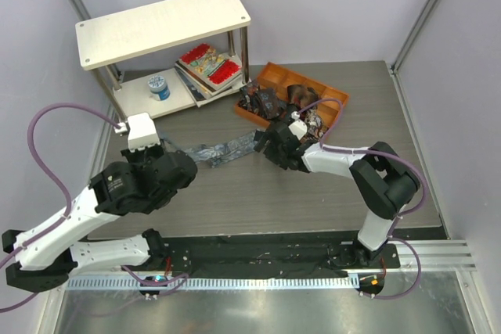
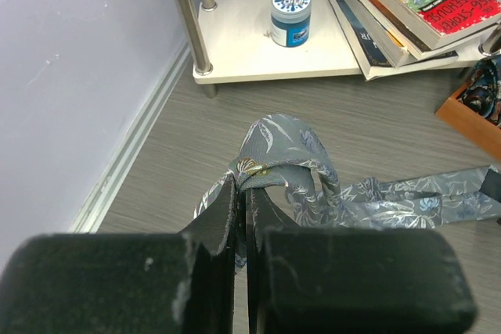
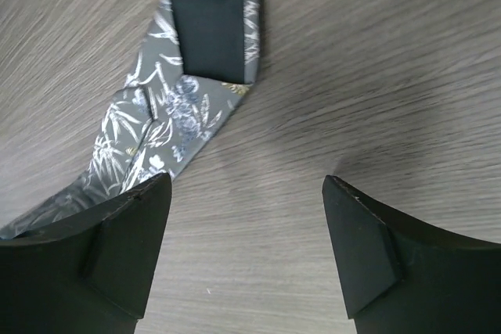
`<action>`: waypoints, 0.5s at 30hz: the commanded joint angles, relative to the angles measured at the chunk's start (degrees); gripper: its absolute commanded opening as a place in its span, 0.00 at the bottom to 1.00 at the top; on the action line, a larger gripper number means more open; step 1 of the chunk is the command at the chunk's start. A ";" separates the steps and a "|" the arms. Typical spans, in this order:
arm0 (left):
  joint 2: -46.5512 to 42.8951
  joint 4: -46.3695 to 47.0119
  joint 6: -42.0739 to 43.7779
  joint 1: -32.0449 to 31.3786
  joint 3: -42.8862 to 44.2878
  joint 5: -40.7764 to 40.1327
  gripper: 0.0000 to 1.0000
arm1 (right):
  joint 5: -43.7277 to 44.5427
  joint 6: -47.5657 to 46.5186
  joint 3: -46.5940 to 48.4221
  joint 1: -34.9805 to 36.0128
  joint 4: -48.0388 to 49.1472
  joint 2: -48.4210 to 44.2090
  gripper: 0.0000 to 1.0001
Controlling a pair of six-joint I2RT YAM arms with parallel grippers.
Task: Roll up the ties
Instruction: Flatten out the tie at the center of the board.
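Note:
A long grey-blue tie (image 1: 227,149) with a pale leaf print lies flat across the middle of the table. My left gripper (image 2: 243,185) is shut on its left end, which curls up into a loose loop (image 2: 286,154) in front of the fingers. In the top view the left gripper (image 1: 174,154) sits at that end. The right gripper (image 1: 264,145) hovers over the tie's other end. In the right wrist view that gripper (image 3: 246,184) is open and holds nothing. The tie's tip (image 3: 211,37), dark lining up, lies ahead and to the left of it. Small dark rolled ties (image 1: 266,103) sit in an orange tray (image 1: 321,87).
A white two-level shelf (image 1: 160,25) stands at the back left, with a stack of books (image 2: 415,5) and a blue tin (image 2: 291,17) on its lower board. Its metal leg (image 2: 188,17) is near the left gripper. The orange tray's corner (image 2: 470,119) is to the right.

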 commanded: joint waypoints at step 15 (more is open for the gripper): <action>-7.22 -1.13 10.02 0.21 -3.07 -0.77 0.01 | 6.03 7.53 8.39 -0.78 0.13 10.57 0.55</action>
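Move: The left hand already pinches the tie's narrow part high up; the tie's dark square end lies about 18 cm ahead, 24 right and 32 below it, and the jar some 36 ahead, 9 left and 25 lower. From the right hand, that dark end is about 5 cm ahead, 1 left and 4 below. The orange box sits roughly 16 ahead and 8 right, 2 lower; the books 24 ahead, 15 left, 3 higher. Keeping its shut grip on the raised part of the tie, the left hand draws it about 3 cm left and a little back at the same height, away from the dark end. The right hand reaches low over the board some 4 cm, forward and partly left, sinking slightly towards the dark end, its fingers narrowing from wide to a bit over half open; no touch there can be seen. ##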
